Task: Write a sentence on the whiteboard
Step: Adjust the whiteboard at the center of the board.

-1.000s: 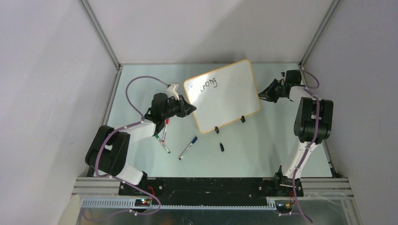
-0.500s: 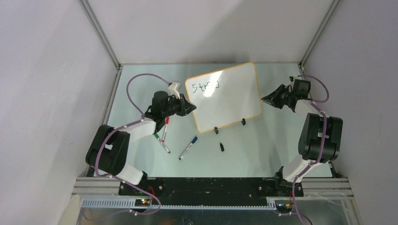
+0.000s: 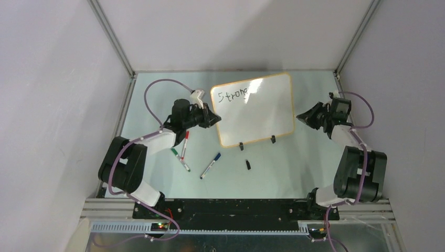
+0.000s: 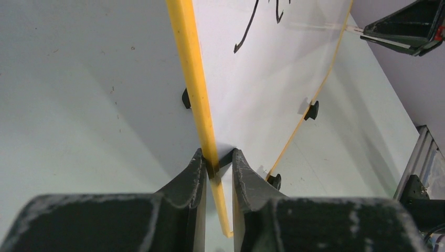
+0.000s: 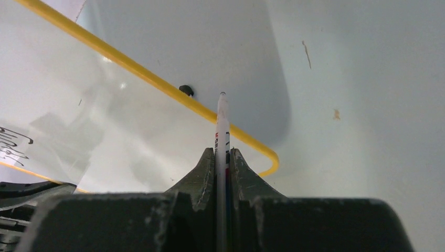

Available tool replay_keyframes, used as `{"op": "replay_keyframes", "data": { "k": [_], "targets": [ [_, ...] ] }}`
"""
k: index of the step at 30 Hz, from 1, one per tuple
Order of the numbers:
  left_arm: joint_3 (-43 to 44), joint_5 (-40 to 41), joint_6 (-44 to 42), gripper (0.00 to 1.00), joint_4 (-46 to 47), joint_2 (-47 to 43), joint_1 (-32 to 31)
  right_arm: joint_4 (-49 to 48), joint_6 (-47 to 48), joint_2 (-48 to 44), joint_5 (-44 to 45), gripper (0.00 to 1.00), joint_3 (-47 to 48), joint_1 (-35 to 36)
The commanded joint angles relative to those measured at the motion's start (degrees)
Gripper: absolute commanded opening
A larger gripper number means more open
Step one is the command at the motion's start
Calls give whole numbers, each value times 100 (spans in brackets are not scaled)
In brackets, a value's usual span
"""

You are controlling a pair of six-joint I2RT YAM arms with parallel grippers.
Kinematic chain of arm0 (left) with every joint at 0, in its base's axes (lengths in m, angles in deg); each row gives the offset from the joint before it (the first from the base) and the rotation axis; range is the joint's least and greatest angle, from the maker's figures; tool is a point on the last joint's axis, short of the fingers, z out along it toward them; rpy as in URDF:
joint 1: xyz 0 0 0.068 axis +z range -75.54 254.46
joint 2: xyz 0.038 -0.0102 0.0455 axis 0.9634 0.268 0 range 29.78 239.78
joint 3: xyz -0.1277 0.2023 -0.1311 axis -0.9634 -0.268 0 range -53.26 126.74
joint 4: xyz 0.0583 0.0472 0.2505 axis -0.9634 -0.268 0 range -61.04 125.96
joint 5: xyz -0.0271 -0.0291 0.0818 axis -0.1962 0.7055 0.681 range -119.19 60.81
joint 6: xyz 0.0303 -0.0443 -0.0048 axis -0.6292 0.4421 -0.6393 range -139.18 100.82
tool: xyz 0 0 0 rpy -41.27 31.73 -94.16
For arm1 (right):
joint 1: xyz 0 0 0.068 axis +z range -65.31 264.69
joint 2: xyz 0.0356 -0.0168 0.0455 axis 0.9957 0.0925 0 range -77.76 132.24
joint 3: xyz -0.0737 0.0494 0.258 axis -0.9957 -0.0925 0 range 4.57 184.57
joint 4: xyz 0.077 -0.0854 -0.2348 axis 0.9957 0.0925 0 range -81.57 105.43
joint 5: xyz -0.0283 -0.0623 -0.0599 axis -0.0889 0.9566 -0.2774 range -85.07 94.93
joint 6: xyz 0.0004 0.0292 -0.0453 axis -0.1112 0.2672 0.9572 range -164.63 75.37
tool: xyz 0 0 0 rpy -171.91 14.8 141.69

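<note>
The whiteboard (image 3: 257, 113) stands on its two black clip feet at the middle back of the table. The sentence (image 3: 233, 95) reads "Strong" along its upper left. My left gripper (image 3: 215, 119) is shut on the board's left yellow rim (image 4: 202, 121), one finger on each face. Black strokes of the sentence (image 4: 246, 31) show on the white face. My right gripper (image 3: 303, 116) sits just off the board's right edge, shut on a white marker (image 5: 222, 128). The marker's tip points at the board's straight yellow rim.
Several loose markers lie left of centre: a red-capped one (image 3: 185, 139), a green-capped one (image 3: 173, 152) and a blue-capped one (image 3: 211, 164). A black cap (image 3: 247, 164) lies in front of the board. Walls close in on the left, back and right.
The board has turned to sit more level, and the full word "Strong" now shows. My right arm has drawn back toward the near right, off the board. My left gripper still holds the rim.
</note>
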Motion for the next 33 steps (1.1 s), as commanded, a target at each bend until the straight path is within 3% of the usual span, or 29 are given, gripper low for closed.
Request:
{"op": "replay_keyframes", "data": {
  "k": [1,5,11,15,20,24,28,33],
  "targets": [
    [38,-412,-275,3,-271,306,-301,383,-61,-634,-1058,0,-418,263],
    [-37,-236,-268,14,-273,210,-296,647,-10,-1038,-430,0,-490,235],
    [-356,8,-204,36,-182,-321,-281,949,-333,-1904,1718,0,-525,209],
    [-750,427,-151,46,-144,-867,-256,836,-651,-2540,2581,0,-655,257],
    [-1318,964,339,54,144,-1408,-240,475,-671,-3139,2920,0,-627,608],
    [-1680,1197,687,66,559,-1629,-237,225,-661,-3265,2939,0,-343,1339],
    [-1957,1470,876,67,1191,-1564,-235,-2,-72,-2829,3525,0,265,2252],
    [-2195,1582,884,67,1911,-1480,-241,97,247,-1814,3147,0,1195,2825]
  ]
}}
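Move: The whiteboard, leaning on its stand, has its middle about 15 cm right and 3 cm ahead of the left hand, near its height; those fingers still hold its left edge. The blue marker lies some 17 cm back and 3 cm left of that hand, the black cap 17 cm back and 13 cm right, both about 10 cm lower. From the right hand, holding a marker by the board's right edge, the middle is about 20 cm left, 3 cm ahead, near level. The whiteboard's left edge comes free as the left fingers open; that hand then draws about 5 cm back, 4 cm left and slightly down, turning a little counter-clockwise. The marker in the still-closed right hand leaves the board's right edge: the hand draws back some 5 cm, veers slightly right, then climbs strongly and swings left over that edge, its fingers tipping upward. ##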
